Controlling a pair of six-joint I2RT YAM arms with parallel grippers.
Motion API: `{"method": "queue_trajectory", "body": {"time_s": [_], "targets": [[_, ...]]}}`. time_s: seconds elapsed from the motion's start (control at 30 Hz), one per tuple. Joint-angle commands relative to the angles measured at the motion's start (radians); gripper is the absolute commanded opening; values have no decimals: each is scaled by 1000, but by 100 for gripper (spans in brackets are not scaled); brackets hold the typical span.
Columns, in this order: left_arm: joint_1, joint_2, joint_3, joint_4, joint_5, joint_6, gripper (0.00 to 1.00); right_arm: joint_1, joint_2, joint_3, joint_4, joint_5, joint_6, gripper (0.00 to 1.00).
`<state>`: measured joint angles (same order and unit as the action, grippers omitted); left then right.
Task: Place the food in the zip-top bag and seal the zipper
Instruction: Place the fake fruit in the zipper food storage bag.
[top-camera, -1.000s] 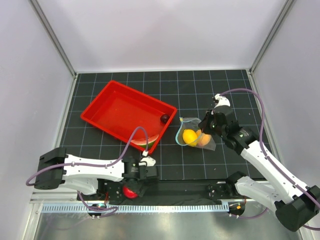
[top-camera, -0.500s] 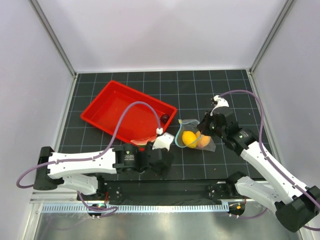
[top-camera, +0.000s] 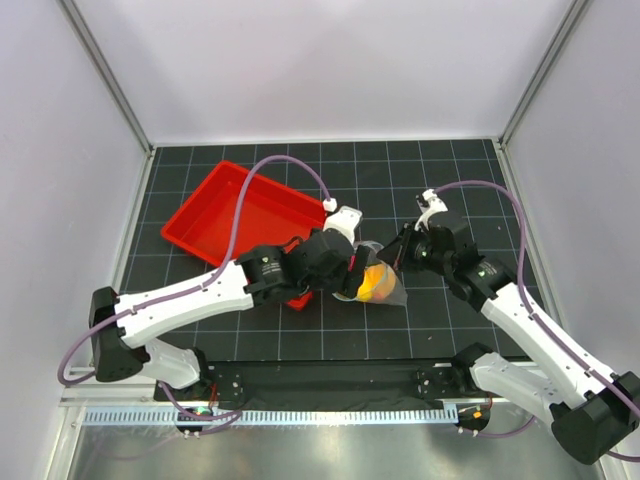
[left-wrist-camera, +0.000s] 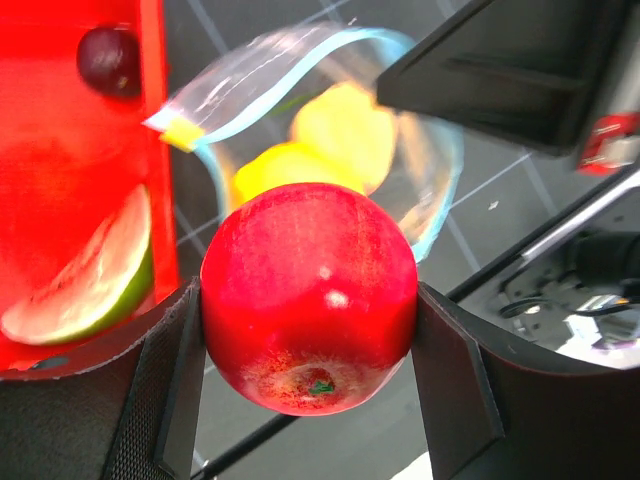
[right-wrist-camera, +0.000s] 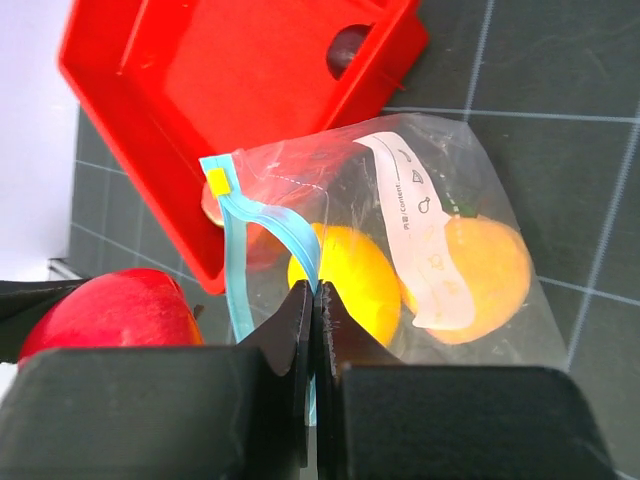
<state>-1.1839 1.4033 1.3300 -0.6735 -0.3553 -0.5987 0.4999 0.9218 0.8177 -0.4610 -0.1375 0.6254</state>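
Observation:
My left gripper (left-wrist-camera: 310, 335) is shut on the red apple (left-wrist-camera: 310, 290) and holds it just in front of the open mouth of the zip-top bag (left-wrist-camera: 300, 70). The yellow lemon (right-wrist-camera: 345, 270) and the orange ball (right-wrist-camera: 480, 265) lie inside the bag (right-wrist-camera: 420, 200). My right gripper (right-wrist-camera: 317, 300) is shut on the teal zipper (right-wrist-camera: 290, 225) and keeps the mouth open. From above, the left gripper (top-camera: 345, 270) hides a small part of the bag (top-camera: 385, 285), at its left; the right gripper (top-camera: 400, 252) is at its right. The watermelon wedge (left-wrist-camera: 90, 280) and the dark round fruit (left-wrist-camera: 108, 60) lie in the tray.
The red plastic tray (top-camera: 215, 215) stands left of the bag, its near corner right beside the bag's mouth. Both arms meet over the middle of the black gridded mat (top-camera: 450, 170). Grey walls close in the back and sides.
The left arm has swung from the mat's front edge up and right with the apple, to the bag's mouth. The right gripper has kept its hold and drawn the bag slightly left.

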Motion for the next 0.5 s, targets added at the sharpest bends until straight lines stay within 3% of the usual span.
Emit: {"method": "queue_trajectory", "body": {"time_s": [0.0,0.17,0.47], "targets": [[12,-23,34,100,41,48,36,-3,-2,-23,74,-51,54,1],[17,45,9,179,70,57,34,-4,-3,-144,172,-40,120,1],[41,117,20,248,98,79,33,-4,-6,-144,134,71,77,1]]}}
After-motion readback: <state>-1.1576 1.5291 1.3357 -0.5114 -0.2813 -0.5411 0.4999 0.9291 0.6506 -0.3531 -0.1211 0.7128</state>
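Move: From the left hand, which already holds the red apple, the zipper bag's open mouth lies about 3 cm ahead, 3 cm to the right and 8 cm below. The lemon in the bag is some 3 cm ahead, 6 cm right and 14 cm down. The plum in the tray is about 15 cm ahead and 5 cm left, 17 cm down. From the right hand, still pinching the bag's lip, the mouth is 1 cm ahead, 4 cm left and 7 cm down. Rightward goes the left hand, about 4 cm and slightly forward, carrying the apple in over the bag towards the right gripper; it lifts a touch at first, then sinks to end about 2 cm lower, grip kept. Meanwhile the right hand lowers some 5 cm, fingers staying shut on the lip. ##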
